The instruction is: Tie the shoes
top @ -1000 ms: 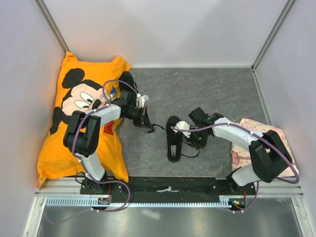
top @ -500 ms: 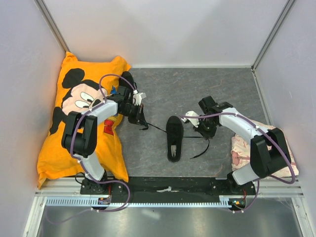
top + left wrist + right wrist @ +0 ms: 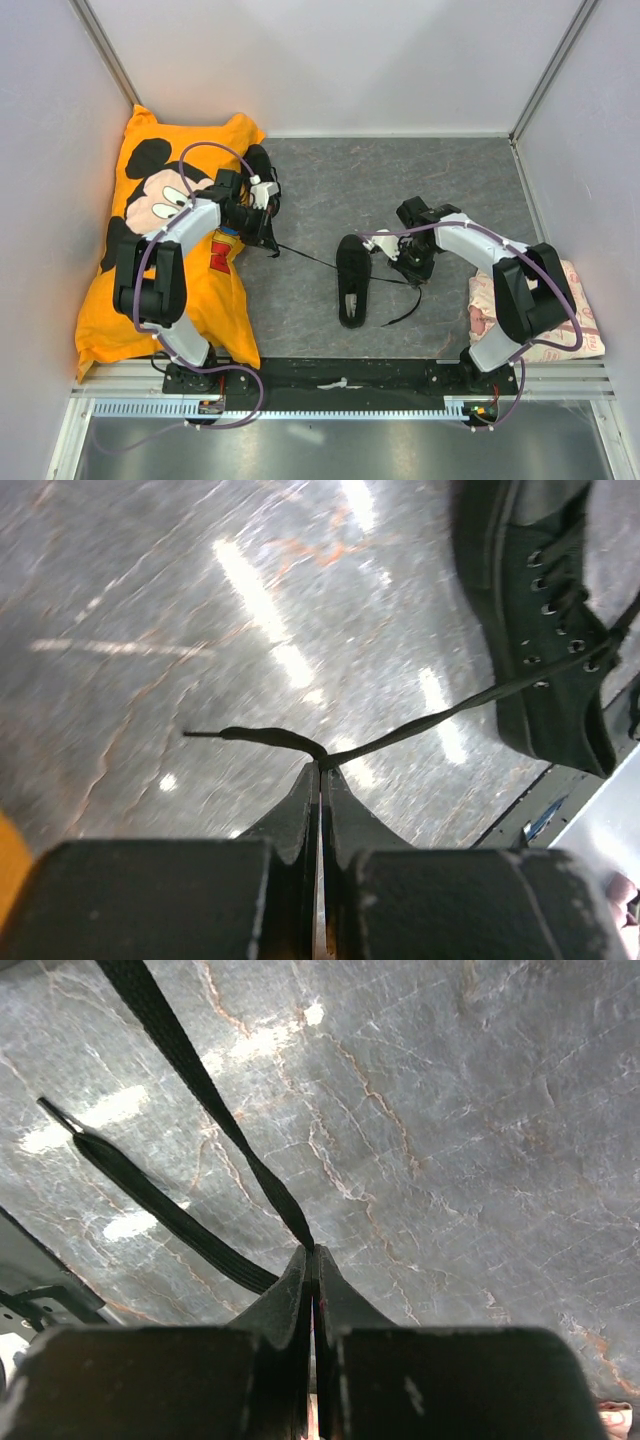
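Note:
One black shoe lies on the grey mat between my arms, toe toward the far edge; the left wrist view catches it too. My left gripper is shut on a thin black lace that runs taut to the eyelets, its loose tip sticking out to the side. My right gripper is shut on the other lace, whose tail trails on the mat. A second black shoe sits by the pillow, partly behind my left arm.
The orange Mickey Mouse pillow fills the left side, under my left arm. A pink patterned cloth lies at the right edge beneath my right arm. White walls close in the mat on three sides.
My left gripper has drawn its lace up and left toward the pillow, pulling it taut. My right gripper has moved right, off the shoe, with the other lace.

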Robot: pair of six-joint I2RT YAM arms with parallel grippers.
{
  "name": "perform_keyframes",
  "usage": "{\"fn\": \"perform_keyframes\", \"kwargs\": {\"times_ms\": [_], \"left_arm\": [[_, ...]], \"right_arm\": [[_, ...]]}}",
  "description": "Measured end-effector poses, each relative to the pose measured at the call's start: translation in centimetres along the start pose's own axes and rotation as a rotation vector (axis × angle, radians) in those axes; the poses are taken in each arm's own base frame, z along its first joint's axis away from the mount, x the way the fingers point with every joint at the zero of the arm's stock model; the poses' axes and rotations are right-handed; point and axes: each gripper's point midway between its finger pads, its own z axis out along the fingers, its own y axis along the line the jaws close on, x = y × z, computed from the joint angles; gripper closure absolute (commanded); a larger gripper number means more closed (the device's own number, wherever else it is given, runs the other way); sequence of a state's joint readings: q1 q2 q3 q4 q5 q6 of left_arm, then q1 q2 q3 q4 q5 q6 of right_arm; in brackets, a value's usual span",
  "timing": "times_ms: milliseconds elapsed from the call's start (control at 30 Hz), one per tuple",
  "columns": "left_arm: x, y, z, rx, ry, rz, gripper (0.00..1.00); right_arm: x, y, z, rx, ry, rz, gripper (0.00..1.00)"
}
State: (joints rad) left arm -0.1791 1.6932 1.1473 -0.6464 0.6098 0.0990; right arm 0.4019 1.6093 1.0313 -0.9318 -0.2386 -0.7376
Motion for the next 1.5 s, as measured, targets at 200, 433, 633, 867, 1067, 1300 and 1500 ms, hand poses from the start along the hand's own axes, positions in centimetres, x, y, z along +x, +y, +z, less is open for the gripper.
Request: {"fn": "perform_keyframes", "kwargs": {"times_ms": [200,433,633,867,1067,1300,1500], "left_arm": [[0.6,0.9,-0.3,-0.04,0.018,-0.015,0.98],[1.4,1.8,-0.3,-0.057,0.034,-0.044,0.99],[2.7,1.9,0.3,-0.048,0.065,-0.065,0.99],[3.0,2.0,1.5,-0.029,0.082,-0.064,0.99],[3.1,2.4,2.6,-0.024,0.097,-0.061,0.7],[1.7,2.1,1.3,-0.034,0.044,0.046,0.48],[0.4,1.0,-0.9,-0.048,-0.034,0.181,0.44]], "right_arm": [[0.1,-0.5,0.2,0.014,0.012,-0.009,1.0],[0.6,-0.8,0.6,0.016,0.03,-0.013,1.0],[0.9,-1.2,0.8,0.017,0.036,-0.003,1.0],[-0.5,-2.9,2.4,0.004,0.051,0.032,0.8],[-1.2,-3.4,2.2,0.019,0.036,0.081,0.37],[-1.3,-2.7,0.7,0.04,0.002,0.127,0.3],[-0.3,-1.2,0.9,0.011,0.01,0.166,0.31]]}}
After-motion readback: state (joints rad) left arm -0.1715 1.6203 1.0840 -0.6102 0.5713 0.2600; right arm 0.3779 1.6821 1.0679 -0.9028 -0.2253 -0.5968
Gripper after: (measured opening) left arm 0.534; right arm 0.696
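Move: To the right of the left hand, some 16 cm over and 7 cm back, sits the black shoe whose lace it still pinches; the shoe's middle is about 4 cm lower. The second shoe lies roughly 16 cm ahead of the left hand and 2 cm to its left, the orange cushion's middle about 20 cm to its left and 2 cm ahead. From the right hand, holding the other lace, the laced shoe is about 13 cm left and 1 cm ahead; that lace's loose tip lies 7 cm left and 9 cm back. Drawing its lace 2 cm farther left, the left hand then sinks about 4 cm and slightly back, opens halfway low down to let go, and rises to its starting height, fingers tilting up. The right hand, holding its lace, goes some 3 cm forward and down, opens wide to release it, then lifts a little and draws back, turning slightly clockwise. ##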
